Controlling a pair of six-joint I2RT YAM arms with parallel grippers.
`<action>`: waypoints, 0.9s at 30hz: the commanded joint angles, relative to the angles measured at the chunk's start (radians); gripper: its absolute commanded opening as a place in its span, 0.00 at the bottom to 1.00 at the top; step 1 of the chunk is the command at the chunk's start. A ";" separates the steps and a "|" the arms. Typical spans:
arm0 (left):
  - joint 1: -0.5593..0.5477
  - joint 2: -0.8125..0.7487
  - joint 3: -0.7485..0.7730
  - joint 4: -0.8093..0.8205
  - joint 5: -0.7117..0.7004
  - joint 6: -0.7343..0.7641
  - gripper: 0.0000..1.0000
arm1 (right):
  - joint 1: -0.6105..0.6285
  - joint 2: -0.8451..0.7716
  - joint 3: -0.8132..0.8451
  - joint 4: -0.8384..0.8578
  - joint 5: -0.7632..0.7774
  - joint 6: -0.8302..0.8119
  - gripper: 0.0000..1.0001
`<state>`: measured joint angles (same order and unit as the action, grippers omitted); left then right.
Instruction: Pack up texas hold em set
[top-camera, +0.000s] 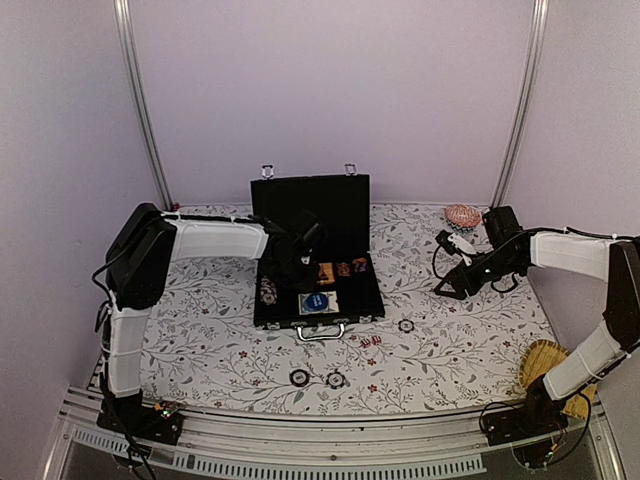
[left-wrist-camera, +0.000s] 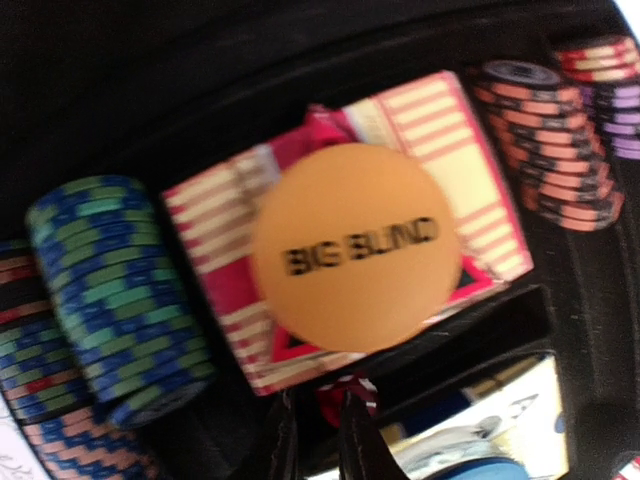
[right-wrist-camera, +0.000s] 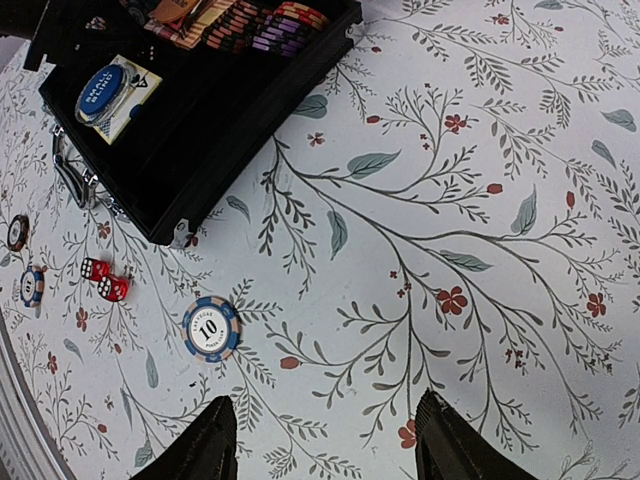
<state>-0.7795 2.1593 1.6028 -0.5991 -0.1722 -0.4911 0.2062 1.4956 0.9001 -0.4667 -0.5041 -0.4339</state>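
Observation:
The black briefcase (top-camera: 316, 300) lies open in the middle of the table, lid upright. My left gripper (top-camera: 299, 262) reaches into it. In the left wrist view its fingers (left-wrist-camera: 316, 396) stand close together, pinching a red die with white dots. Beyond it an orange "BIG BLIND" disc (left-wrist-camera: 355, 245) lies on striped cards and a black-red triangle, between stacks of chips (left-wrist-camera: 110, 290). My right gripper (right-wrist-camera: 326, 402) hangs open over bare cloth. A blue "10" chip (right-wrist-camera: 210, 328) and two red dice (right-wrist-camera: 104, 278) lie to its left. A blue disc (right-wrist-camera: 103, 92) rests on cards in the case.
Two more loose chips (top-camera: 299, 377) (top-camera: 335, 379) lie near the front edge, and a chip stack (top-camera: 267, 290) stands in the left part of the case. A pink shell (top-camera: 462, 214) sits at the back right. A yellow straw item (top-camera: 545, 365) lies by the right arm's base.

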 joint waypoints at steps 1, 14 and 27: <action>0.037 -0.055 -0.045 -0.050 -0.103 -0.017 0.18 | -0.002 0.014 0.017 -0.012 -0.014 -0.008 0.62; -0.021 -0.235 -0.055 -0.013 -0.052 0.037 0.24 | -0.003 0.011 0.018 -0.015 -0.022 -0.008 0.62; -0.286 -0.122 0.074 -0.099 0.247 0.363 0.45 | -0.002 0.012 0.021 -0.015 -0.018 -0.006 0.62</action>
<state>-1.0405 1.9461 1.6562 -0.6228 -0.0067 -0.2344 0.2062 1.4960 0.9001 -0.4713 -0.5083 -0.4343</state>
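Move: The two red dice still on the table lie about 16 cm back and 15 cm to the right of the left hand, some 2 cm lower; the chip marked 10 is roughly 12 cm back and 23 cm right of it. A third die is already in the case, right at the left fingertips, with the Small Blind button about 4 cm back and 2 cm right of the hand. From the right hand the table dice are about 8 cm back and 18 cm left. Ease the left gripper about 3 cm left, low in the case, and leave the die there. Then lift some 12 cm while swinging right and back over the case, ending about 11 cm right and back of the start, towards the two table dice. On the way open the fingers from nearly shut to about half and turn the wrist some 30 degrees clockwise. ##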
